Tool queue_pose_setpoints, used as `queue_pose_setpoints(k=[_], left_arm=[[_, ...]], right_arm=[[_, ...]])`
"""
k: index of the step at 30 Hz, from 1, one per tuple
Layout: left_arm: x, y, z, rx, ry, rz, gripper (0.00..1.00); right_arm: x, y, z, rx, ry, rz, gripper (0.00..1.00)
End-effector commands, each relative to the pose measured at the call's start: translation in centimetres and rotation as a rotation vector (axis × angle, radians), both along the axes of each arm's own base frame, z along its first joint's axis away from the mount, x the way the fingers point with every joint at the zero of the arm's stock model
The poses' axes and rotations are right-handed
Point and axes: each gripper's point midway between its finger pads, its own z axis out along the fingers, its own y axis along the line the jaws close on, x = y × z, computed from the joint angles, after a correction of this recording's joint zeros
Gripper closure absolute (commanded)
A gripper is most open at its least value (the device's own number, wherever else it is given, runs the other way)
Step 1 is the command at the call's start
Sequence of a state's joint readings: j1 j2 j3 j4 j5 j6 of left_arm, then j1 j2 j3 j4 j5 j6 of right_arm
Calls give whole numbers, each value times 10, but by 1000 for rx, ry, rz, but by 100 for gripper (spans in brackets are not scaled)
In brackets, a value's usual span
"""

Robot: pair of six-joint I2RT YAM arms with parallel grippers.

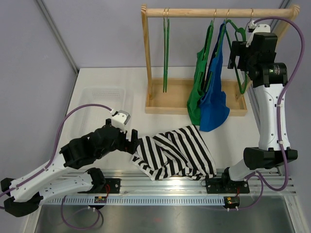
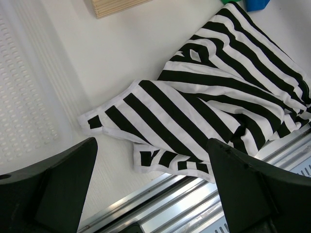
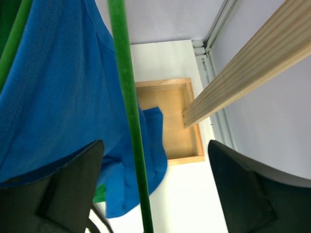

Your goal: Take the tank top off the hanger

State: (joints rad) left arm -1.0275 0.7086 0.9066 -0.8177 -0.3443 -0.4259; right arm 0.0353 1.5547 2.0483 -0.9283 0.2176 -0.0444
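Observation:
A blue tank top (image 1: 214,99) (image 3: 58,87) hangs from a green hanger (image 1: 238,73) (image 3: 129,111) on the wooden rack, with a green tank top (image 1: 197,92) beside it on the left. Up at the rack's right end, my right gripper (image 1: 235,53) (image 3: 155,194) is open; the hanger's green bar runs between its fingers without touching either. A black-and-white striped tank top (image 1: 175,150) (image 2: 209,102) lies crumpled on the table. My left gripper (image 1: 133,141) (image 2: 153,184) is open, well above the striped top's left edge, holding nothing.
The rack's wooden rail (image 1: 218,12) (image 3: 248,73) stands over a wooden base tray (image 1: 170,97). A bare green hanger (image 1: 166,53) hangs at the rail's left. A translucent plastic tray (image 1: 99,99) (image 2: 24,111) lies at the left. A metal rail (image 1: 165,187) edges the table front.

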Motion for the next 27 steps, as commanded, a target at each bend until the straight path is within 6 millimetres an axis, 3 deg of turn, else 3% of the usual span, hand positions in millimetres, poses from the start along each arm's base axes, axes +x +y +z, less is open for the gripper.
queue_pose_setpoints(k=[1, 5, 10, 11, 15, 17, 21, 22, 23, 26, 27], left_arm=[[5, -6, 13, -44, -23, 14, 1], [8, -22, 21, -87, 3, 15, 1], [11, -71, 28, -124, 12, -26, 1], [12, -80, 30, -128, 7, -31, 1], [10, -122, 20, -95, 21, -78, 1], [12, -143, 7, -70, 38, -100, 1], [7, -177, -22, -10, 87, -162, 1], [6, -183, -28, 4, 99, -172, 1], [6, -189, -48, 53, 123, -182, 1], [-1, -199, -71, 114, 159, -200, 1], [-4, -201, -89, 160, 178, -201, 1]], right_arm=[[-29, -5, 47, 11, -108, -26, 1], [-62, -2, 70, 42, -147, -13, 0], [-103, 3, 86, 113, -201, -21, 1], [-119, 1, 94, 118, -236, -27, 1], [-150, 8, 93, 170, -267, -9, 0], [-172, 16, 98, 200, -305, 39, 1], [-196, 51, 82, 278, -289, 224, 0], [-200, 57, 81, 288, -289, 255, 1], [-207, 62, 75, 300, -286, 283, 0], [-222, 79, 74, 329, -304, 381, 1], [-225, 83, 76, 334, -313, 405, 1]])
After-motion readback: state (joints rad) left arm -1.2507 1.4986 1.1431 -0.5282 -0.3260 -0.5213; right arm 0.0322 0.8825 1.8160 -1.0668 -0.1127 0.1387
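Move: The striped tank top lies crumpled flat on the table; its middle is about 19 cm to the right of my left hand, 3 cm ahead and some 20 cm below. The white tray is about 16 cm left and 20 cm ahead of that hand. From my raised right hand the tank top's middle is some 25 cm back, 21 cm left and 40 cm down; the emptied hanger is about 3 cm ahead and 1 cm left, the blue top 3 cm ahead and 7 cm left. My right fingers finish opening around the hung hanger and I draw that hand back about 22 cm, arching up and clear of the rack, then swinging slightly left as it starts to sink. Meanwhile I sweep my open left hand some 18 cm right, over the tank top, dropping ever faster late on and tipping its fingers further down. ##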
